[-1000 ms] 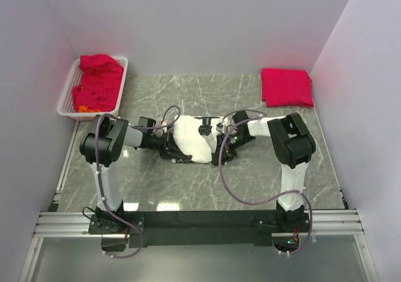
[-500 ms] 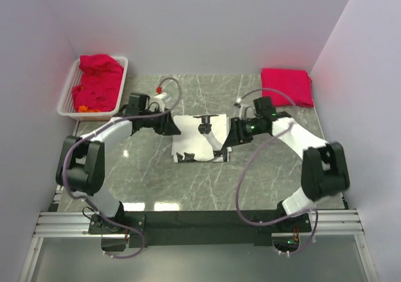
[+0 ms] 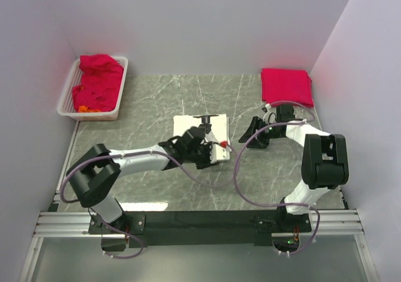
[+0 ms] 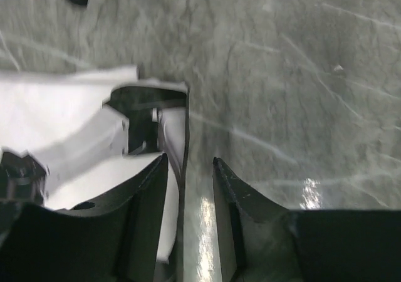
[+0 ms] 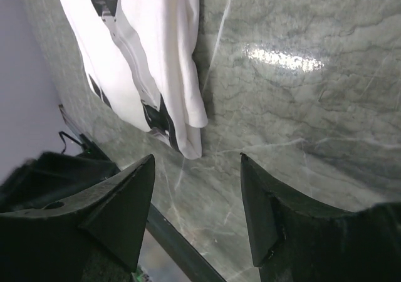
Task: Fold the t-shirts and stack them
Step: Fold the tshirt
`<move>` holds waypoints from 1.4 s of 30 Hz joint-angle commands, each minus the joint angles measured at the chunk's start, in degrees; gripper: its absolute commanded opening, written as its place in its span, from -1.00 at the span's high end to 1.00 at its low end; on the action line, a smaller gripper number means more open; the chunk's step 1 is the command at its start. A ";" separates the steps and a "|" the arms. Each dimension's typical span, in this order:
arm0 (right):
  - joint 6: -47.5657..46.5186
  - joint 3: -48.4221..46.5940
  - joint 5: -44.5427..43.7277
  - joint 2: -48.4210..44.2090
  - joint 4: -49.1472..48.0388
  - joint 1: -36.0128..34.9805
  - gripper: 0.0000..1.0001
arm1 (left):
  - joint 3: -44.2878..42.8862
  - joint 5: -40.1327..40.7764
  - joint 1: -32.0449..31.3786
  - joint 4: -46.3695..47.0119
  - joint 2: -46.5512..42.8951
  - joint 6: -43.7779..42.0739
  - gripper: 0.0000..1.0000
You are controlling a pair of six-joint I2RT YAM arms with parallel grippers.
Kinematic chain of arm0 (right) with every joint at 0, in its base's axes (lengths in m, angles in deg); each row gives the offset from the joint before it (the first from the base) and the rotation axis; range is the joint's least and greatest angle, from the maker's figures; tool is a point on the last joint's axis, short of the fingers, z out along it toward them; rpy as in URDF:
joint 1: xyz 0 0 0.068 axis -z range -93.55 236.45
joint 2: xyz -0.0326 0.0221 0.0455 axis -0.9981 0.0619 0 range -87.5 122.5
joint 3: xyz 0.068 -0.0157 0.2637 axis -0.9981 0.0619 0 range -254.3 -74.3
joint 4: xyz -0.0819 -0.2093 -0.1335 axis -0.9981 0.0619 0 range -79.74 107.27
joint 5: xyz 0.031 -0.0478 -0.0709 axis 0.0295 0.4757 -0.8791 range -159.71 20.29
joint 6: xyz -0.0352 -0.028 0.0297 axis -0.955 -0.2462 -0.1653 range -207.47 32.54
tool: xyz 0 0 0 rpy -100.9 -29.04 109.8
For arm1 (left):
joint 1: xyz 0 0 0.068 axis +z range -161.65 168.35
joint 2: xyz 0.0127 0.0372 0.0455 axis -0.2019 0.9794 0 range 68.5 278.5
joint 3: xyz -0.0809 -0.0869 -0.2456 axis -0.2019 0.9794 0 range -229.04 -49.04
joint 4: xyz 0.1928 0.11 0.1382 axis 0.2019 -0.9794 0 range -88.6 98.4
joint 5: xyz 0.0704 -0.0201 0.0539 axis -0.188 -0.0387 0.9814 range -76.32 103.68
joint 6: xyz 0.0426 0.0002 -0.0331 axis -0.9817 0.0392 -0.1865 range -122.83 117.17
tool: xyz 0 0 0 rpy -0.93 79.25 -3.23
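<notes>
The white t-shirt (image 3: 186,124) with dark print lies folded in a rectangle at the table's middle. My left arm reaches over its near side. The left gripper (image 3: 217,152) sits low at the shirt's near right corner. In the left wrist view its jaws (image 4: 189,158) stand partly open astride the white t-shirt's (image 4: 56,119) right edge, one finger over the cloth, one over bare table. My right gripper (image 3: 249,135) is to the right of the shirt, open and empty (image 5: 197,156), with the folded white t-shirt (image 5: 175,44) ahead of it and apart. A folded crimson t-shirt (image 3: 286,86) lies at the back right.
A white slatted basket (image 3: 67,97) at the back left holds crumpled red t-shirts (image 3: 97,81). Grey walls close in the marble table (image 3: 207,182) on three sides. Purple cables loop from both arms over the table.
The left arm swung from the shirt's near left corner to its near right corner. The right gripper drew back to the right, off the shirt. Both grippers opened wider.
</notes>
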 commanded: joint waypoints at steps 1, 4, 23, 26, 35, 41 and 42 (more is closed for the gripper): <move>5.24 1.11 1.06 -1.20 -5.22 0.11 -0.28 | 0.18 6.24 -3.07 8.05 3.28 -8.74 0.18; 5.69 1.99 2.91 -0.58 -5.85 0.11 -0.32 | -0.35 8.00 -4.83 10.69 6.52 -10.77 0.18; 9.82 3.41 5.28 6.00 -11.47 0.28 -0.77 | -4.48 9.51 -4.74 10.70 15.68 -13.06 0.95; 11.75 3.14 5.46 6.01 -12.88 0.28 -0.82 | -6.41 3.71 -3.08 8.33 14.10 -10.17 0.99; 25.19 6.22 4.06 5.65 -25.62 -0.59 -0.87 | -11.60 -4.99 1.50 5.42 12.52 -2.87 0.99; 38.00 8.93 1.07 8.03 -37.63 -1.39 -0.89 | -14.94 -5.88 2.02 4.11 13.48 -1.20 0.99; 39.43 9.20 0.89 8.55 -39.06 -2.87 -0.89 | -15.29 -5.97 2.03 4.54 13.57 -0.67 0.99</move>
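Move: The t-shirt's near edge, just inside its near right corner, lies about 3 cm ahead of the left hand, 3 cm to its right and 7 cm below. From that hand the folded shirt's middle is some 12 cm ahead and 3 cm left; the right gripper is about 8 cm ahead and 19 cm right. From the right hand, the shirt's right edge lies roughly 11 cm left and 4 cm ahead, 4 cm below, the near right corner 12 cm left and 5 cm back. Down about 6 cm, then slightly forward and right, the left hand sinks to the t-shirt's near edge beside the near right corner, shuts its fingers on the cloth, and draws the pinch up some 4 cm and a little forward. Meanwhile the right hand spreads its fingers nearly fully and edges forward and left towards the shirt's right edge, dipping slightly and turning clockwise. ##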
